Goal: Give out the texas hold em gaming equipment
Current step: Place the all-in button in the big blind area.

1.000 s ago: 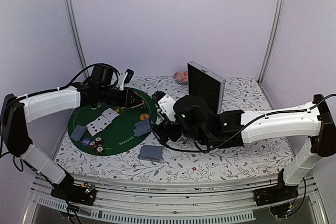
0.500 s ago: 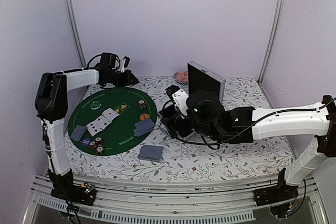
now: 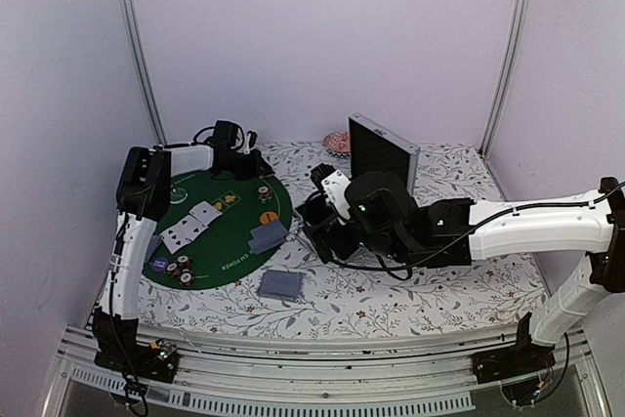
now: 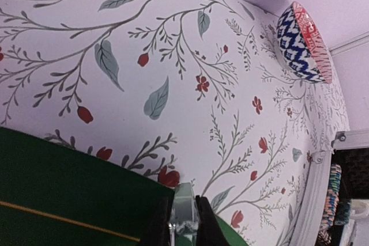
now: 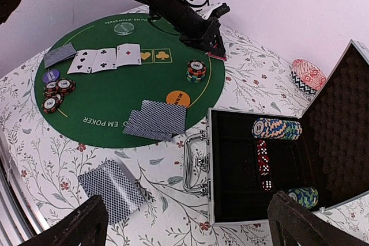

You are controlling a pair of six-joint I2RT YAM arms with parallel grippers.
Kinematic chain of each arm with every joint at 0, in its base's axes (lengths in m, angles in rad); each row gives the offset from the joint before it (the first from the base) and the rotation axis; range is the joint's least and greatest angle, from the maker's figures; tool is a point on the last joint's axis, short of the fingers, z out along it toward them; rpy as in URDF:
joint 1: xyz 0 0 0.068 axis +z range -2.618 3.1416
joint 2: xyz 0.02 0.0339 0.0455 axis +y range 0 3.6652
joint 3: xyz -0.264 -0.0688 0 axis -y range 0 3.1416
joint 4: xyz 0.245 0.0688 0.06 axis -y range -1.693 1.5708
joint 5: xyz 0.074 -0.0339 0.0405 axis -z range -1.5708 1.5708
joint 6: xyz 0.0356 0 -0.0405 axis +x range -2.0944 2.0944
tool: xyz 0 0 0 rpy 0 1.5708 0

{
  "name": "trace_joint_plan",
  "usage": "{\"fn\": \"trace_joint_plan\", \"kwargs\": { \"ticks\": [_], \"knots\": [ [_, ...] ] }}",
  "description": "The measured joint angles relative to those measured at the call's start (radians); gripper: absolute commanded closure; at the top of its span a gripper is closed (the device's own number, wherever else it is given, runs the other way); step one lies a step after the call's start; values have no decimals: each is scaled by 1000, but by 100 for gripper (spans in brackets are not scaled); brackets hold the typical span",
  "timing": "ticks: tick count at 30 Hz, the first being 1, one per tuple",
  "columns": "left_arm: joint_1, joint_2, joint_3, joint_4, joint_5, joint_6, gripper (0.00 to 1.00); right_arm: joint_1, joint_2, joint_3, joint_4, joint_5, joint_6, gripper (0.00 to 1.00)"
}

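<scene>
Face-up cards (image 5: 104,60) lie in a row on the round green mat (image 5: 98,108). Grey-blue card backs lie at its left edge (image 5: 60,55), near the orange button (image 5: 178,98) as a pair (image 5: 155,121), and as a deck (image 5: 112,191) on the cloth. Striped poker chips stand in a stack (image 5: 196,71) and in a group (image 5: 56,93). My left gripper (image 4: 184,226) is at the mat's far edge, shut on a small clear piece (image 4: 185,208). My right gripper (image 5: 202,229) hangs open and empty above the case handle (image 5: 196,168).
The open silver case (image 5: 210,165) holds a chip roll (image 5: 277,129) and red dice (image 5: 264,165); its lid (image 3: 383,158) stands upright. A patterned bowl (image 4: 305,41) sits at the back. A clear disc (image 5: 124,27) lies on the mat's far side.
My left arm has pulled back from over the mat to its far edge, folding at the elbow. The right arm has shifted slightly right. Both grippers' states are unchanged.
</scene>
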Motion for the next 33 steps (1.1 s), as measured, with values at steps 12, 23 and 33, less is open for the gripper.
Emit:
{"fn": "trace_joint_plan", "kwargs": {
  "ticks": [12, 23, 33],
  "knots": [
    [0, 6, 37, -107, 5, 42, 37, 0, 0, 0, -10, -15, 6, 1],
    [-1, -40, 69, -264, -217, 143, 18, -1, 0, 2, -13, -32, 6, 1],
    [-21, -411, -148, -293, -333, 217, 15, -5, 39, 116, -124, -74, 53, 1]
  ]
}}
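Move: Just beneath the left fingers, which hold the all-in button, is its spot at the mat's far right edge, about 1 cm back and 2 cm below. The chip stack stands some 7 cm straight back from this hand, the big blind button about 15 cm back and 2 cm right, and the patterned bowl roughly 10 cm ahead and 22 cm right. From the right hand, the all-in button lies some 37 cm ahead, 18 cm left and 20 cm below. Sinking barely 1 cm to the mat, the left hand spreads its fingers wide and lets go of the all-in button. While opening, it rolls some 20 degrees, left side rising, and slides about 5 cm left, then climbs quickly by roughly 12 cm and draws back about 5 cm, away from the button. ##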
